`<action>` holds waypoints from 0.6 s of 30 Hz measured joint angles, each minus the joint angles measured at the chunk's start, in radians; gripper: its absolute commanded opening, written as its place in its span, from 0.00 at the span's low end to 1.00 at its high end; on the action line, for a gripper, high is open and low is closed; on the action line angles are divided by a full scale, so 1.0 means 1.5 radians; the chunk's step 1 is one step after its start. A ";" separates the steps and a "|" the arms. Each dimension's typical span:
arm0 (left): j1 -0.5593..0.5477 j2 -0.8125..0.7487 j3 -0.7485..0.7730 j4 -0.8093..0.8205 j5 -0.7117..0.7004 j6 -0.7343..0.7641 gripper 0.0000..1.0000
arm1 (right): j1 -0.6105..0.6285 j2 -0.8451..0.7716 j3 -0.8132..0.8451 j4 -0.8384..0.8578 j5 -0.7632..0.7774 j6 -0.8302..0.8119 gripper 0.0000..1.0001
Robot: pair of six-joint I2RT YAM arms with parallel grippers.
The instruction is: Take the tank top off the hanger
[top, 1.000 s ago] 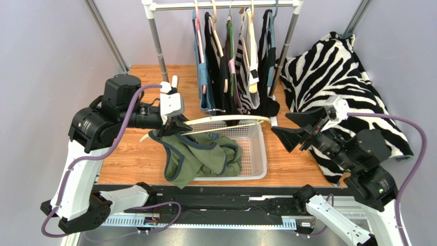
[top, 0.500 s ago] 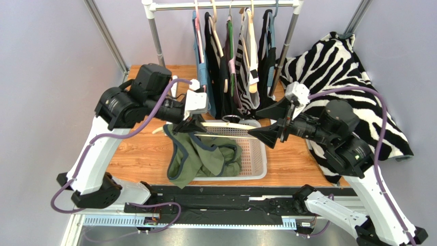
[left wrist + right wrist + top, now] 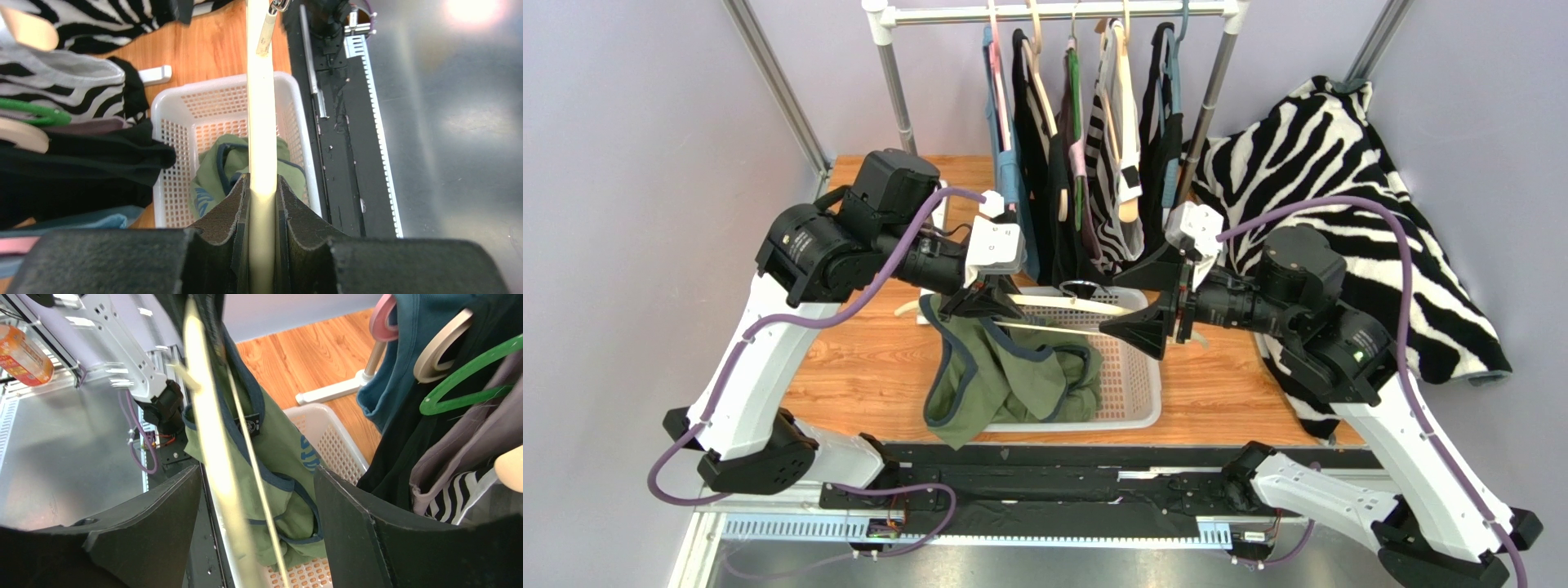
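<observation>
A cream hanger (image 3: 1063, 306) lies level above the basket, and my left gripper (image 3: 979, 298) is shut on its left part. The left wrist view shows both pads pressed on the hanger's bar (image 3: 260, 122) at my left gripper (image 3: 263, 190). The green tank top (image 3: 995, 374) with dark blue trim hangs from the hanger's left end, close to the left gripper, and sags into the basket. My right gripper (image 3: 1158, 300) stands open around the hanger's right end. In the right wrist view, the hanger (image 3: 212, 441) and the tank top (image 3: 279, 447) lie between my right gripper's (image 3: 258, 471) spread fingers, untouched.
A white mesh basket (image 3: 1136, 386) sits on the wooden table under the hanger. Behind it a clothes rack (image 3: 1063, 15) carries several garments on hangers (image 3: 1081, 159). A zebra-striped blanket (image 3: 1333, 159) covers the right side. Black rails run along the near edge.
My left gripper has carried the hanger and tank top slightly right. My right gripper has swung left to the hanger's right end, and its open jaws now straddle it.
</observation>
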 measured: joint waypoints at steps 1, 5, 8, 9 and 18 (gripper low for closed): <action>-0.003 -0.001 0.000 0.000 0.005 0.003 0.00 | 0.001 0.006 -0.002 0.000 0.001 -0.003 0.69; -0.013 0.001 0.001 0.000 0.009 0.015 0.00 | 0.003 0.015 -0.013 -0.001 0.001 -0.006 0.53; -0.013 0.002 0.001 0.002 0.005 0.017 0.00 | 0.008 0.012 -0.017 0.001 -0.002 -0.009 0.28; -0.013 0.002 0.000 0.004 0.004 0.017 0.05 | 0.009 0.010 -0.018 0.002 -0.004 -0.009 0.19; -0.023 -0.015 0.012 0.040 -0.089 -0.012 0.95 | 0.010 -0.041 -0.079 0.012 0.019 -0.001 0.00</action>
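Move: The hanger's middle lies about 7 cm to the left of the right hand and some 2 cm lower, with its right arm already running between the open fingers. From the left hand, which still grips the left arm, that middle is about 6 cm to the right and 2 cm lower. The tank top is roughly straight below the left hand, its middle some 20 cm down; the basket is about 6 cm to the right, 3 cm farther out and 33 cm down. The hanger passes from one hand to the other: the right hand sinks a little and shuts its fingers on the right arm of the wooden bar, pinching it, then sinks on, about 3 cm in all. The left hand holds nearly still until that grip is made, then opens wide and lets go, easing up and forward a bit over 1 cm as its wrist starts to turn. ##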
